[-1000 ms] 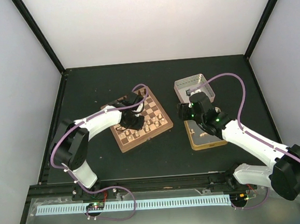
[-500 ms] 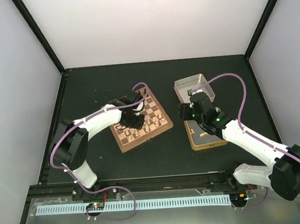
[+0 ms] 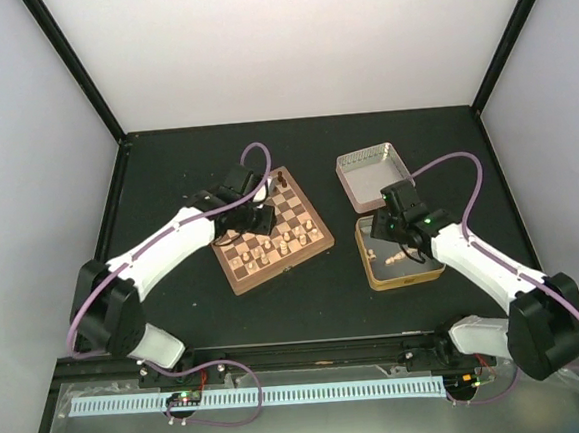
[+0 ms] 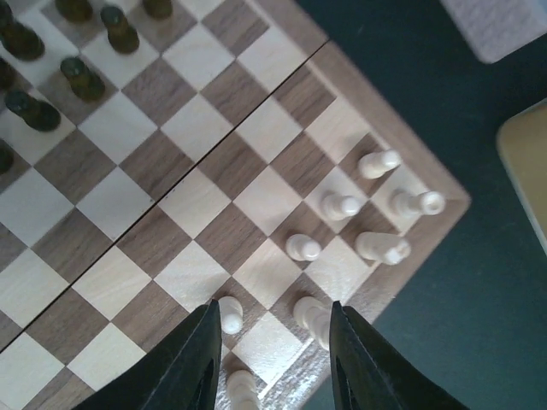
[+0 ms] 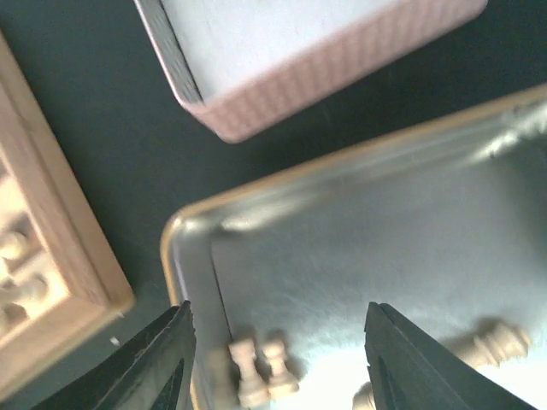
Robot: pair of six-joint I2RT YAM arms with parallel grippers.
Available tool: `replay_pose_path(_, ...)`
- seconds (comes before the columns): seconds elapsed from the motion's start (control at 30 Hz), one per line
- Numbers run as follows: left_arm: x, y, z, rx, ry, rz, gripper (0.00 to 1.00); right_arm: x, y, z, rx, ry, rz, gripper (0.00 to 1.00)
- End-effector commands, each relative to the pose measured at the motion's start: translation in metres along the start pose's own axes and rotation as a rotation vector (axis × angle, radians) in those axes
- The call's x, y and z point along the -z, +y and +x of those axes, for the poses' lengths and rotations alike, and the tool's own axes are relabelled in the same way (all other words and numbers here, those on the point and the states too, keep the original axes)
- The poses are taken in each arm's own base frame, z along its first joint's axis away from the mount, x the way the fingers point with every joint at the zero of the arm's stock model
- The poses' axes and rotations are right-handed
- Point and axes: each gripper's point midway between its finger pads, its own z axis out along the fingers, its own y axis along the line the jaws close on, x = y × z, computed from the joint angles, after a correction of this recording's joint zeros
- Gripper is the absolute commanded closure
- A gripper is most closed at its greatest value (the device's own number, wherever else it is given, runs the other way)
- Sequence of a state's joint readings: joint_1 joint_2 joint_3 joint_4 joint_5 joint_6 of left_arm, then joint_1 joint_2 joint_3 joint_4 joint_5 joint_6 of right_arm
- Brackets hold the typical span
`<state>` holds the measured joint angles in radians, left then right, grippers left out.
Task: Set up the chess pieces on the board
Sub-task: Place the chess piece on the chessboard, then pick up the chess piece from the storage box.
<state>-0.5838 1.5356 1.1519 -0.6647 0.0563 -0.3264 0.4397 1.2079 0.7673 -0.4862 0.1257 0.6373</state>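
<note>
The board (image 3: pixel 304 215) lies left of centre. Several cream chess pieces (image 4: pixel 342 205) stand along its near corner rows. My left gripper (image 4: pixel 273 320) hangs part open well above the board. One standing piece (image 4: pixel 312 318) is below its right finger and another (image 4: pixel 229 313) below its left finger, neither of them gripped. My right gripper (image 5: pixel 278 342) is open over the gold tin (image 5: pixel 184 256). Two cream pieces (image 5: pixel 256 371) lie below it in the tin's corner and another (image 5: pixel 496 342) lies to the right. From above, the left gripper (image 3: pixel 258 222) is over the board and the right gripper (image 3: pixel 384 231) is over the tin (image 3: pixel 405 280).
Dark brown pieces (image 4: pixel 81 77) stand on the board's far rows. The pinkish tin lid (image 3: pixel 372 175) sits just beyond the gold tin. A corner of the board (image 5: pixel 51 256) lies close to the tin's left rim. Black matting surrounds everything.
My left gripper has opened, left a cream piece standing on the board, and risen. My right gripper has moved from the tin's far-left edge to over the tin, its jaws slightly narrower.
</note>
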Motion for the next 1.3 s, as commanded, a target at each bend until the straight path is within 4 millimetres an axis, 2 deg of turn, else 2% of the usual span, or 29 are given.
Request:
replay_pose_path(0.0,0.029,-0.017,-0.014,-0.009,-0.116,0.090,0.62,-0.010,-0.014,0.041,0.035,0.189,0.038,0.45)
replay_pose_path(0.3,0.050,-0.037,-0.010,-0.027,-0.144,0.220,0.62,-0.031,-0.006,0.073,0.105,0.363,-0.019,0.70)
replay_pose_path(0.57,0.056,-0.041,-0.008,-0.026,-0.151,0.246,0.62,-0.040,-0.004,0.084,0.131,0.415,-0.042,0.72)
replay_pose_path(0.8,0.057,-0.040,-0.006,-0.026,-0.150,0.248,0.62,-0.049,-0.019,0.094,0.147,0.451,0.035,0.78)
replay_pose_path(1.13,0.059,-0.040,-0.006,-0.023,-0.157,0.247,0.62,-0.056,-0.035,0.092,0.175,0.443,0.129,0.83)
replay_pose_path(1.27,0.063,-0.040,-0.008,-0.020,-0.171,0.248,0.60,-0.056,-0.035,0.084,0.173,0.408,0.140,0.91)
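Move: The pawn to be taken next lies in the metal tray about 4 cm back from the right hand, 1 cm to its left and 10 cm below. A rook lies about 2 cm to the left of that pawn, the larger light pieces begin some 6 cm to the right of it, and the chessboard's nearest corner is about 10 cm left of the hand and level with it. From the left hand, over the board, the pawn is roughly 27 cm right, 7 cm back and 11 cm lower. The right hand drops about 10 cm into the metal tray while drawing back some 4 cm, its wrist tipping roughly 25 degrees so the fingers point more steeply down, and the half-open fingers close until they pinch the pawn lying beside the rook. Meanwhile the empty left hand goes on rising about 5 cm above the chessboard, easing back some 3 cm and swinging its fingertips towards its right, with its fingers left partly open. ##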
